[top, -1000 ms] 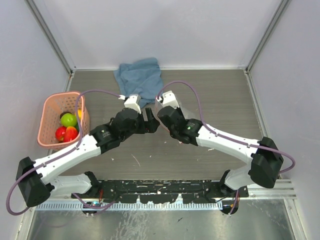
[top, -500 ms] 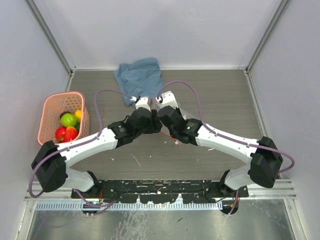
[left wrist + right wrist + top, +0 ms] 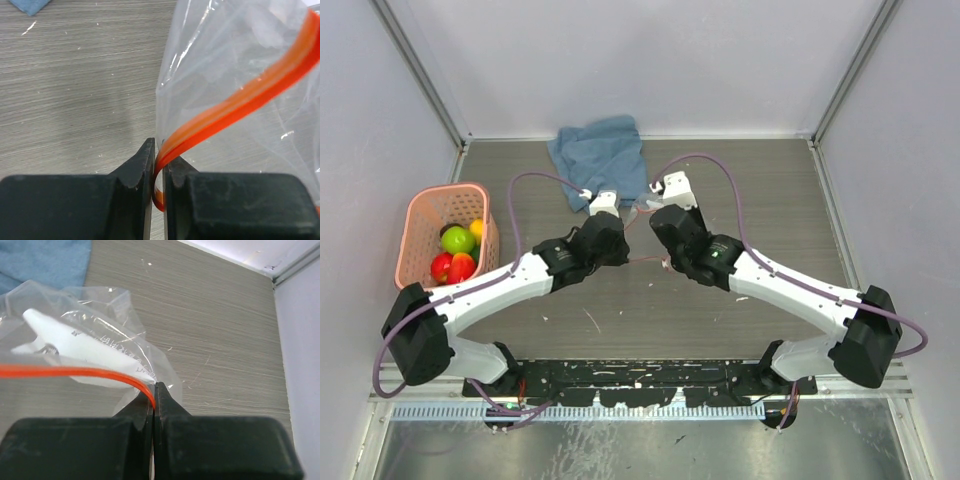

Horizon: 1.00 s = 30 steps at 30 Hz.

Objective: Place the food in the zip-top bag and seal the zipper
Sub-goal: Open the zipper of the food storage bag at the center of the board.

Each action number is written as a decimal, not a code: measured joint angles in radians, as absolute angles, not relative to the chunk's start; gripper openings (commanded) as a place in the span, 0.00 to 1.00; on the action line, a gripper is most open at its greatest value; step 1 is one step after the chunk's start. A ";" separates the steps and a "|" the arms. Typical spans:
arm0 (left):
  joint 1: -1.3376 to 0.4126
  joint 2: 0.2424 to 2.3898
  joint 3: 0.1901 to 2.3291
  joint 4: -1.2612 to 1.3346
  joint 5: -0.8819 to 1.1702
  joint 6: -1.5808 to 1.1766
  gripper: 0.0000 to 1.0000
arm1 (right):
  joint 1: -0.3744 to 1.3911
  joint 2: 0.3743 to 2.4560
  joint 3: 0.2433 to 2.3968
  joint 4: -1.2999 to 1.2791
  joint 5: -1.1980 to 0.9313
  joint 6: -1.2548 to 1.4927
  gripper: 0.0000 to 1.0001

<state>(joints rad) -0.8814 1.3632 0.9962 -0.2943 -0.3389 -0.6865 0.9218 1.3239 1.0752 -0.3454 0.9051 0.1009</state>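
The zip-top bag (image 3: pixel 235 55) is clear plastic, held up between my two grippers at mid-table. Its zipper (image 3: pixel 240 97) is a red-orange strip. My left gripper (image 3: pixel 159 167) is shut on one end of that strip, which curls between the jaws. At the other end my right gripper (image 3: pixel 154 396) is shut on the zipper (image 3: pixel 75 371). From above, the strip (image 3: pixel 646 258) spans the short gap between the left gripper (image 3: pixel 626 255) and the right gripper (image 3: pixel 666 263). The food (image 3: pixel 456 250), green, red and orange toy fruits, lies in the pink basket (image 3: pixel 418 210) at the left.
A crumpled blue cloth (image 3: pixel 600 155) lies at the back, just behind the grippers, and shows again (image 3: pixel 45 260) in the right wrist view. A white shape (image 3: pixel 75 347) shows through the bag. Grey walls with metal rails enclose the table on three sides.
The left arm moved down a little and its jaws closed on the zipper strip. The right arm shifted a little right, and the strip now shows between the grippers.
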 measured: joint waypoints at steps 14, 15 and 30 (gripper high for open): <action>-0.881 1.335 1.050 -0.377 -0.329 -0.634 0.22 | 0.850 1.318 1.075 -0.345 0.827 0.105 0.01; -0.881 1.335 1.050 -0.376 -0.321 -0.634 0.22 | 0.850 1.318 1.075 -0.345 0.817 0.107 0.01; -0.881 1.334 1.046 -0.316 -0.281 -0.642 0.61 | 0.849 1.325 1.070 -0.345 0.714 0.131 0.01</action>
<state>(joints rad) -0.8814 1.3342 1.0458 -0.3157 -0.2806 -0.6422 0.8486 1.3251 1.0702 -0.3450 0.7139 0.1307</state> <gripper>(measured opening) 0.506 0.040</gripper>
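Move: The zipper edge is already pinched between the left fingers and runs out to the right hand, which grips it too, roughly 10 cm to the right. The clear bag hangs about 6 cm ahead and 6 cm right of the left hand, a little lower. The blue cloth lies some 18 cm ahead of the left hand, 5 cm left and about 13 cm below. The left fingers open around the zipper edge, rising about 3 cm; the right, still pinching, swings right, then left. ##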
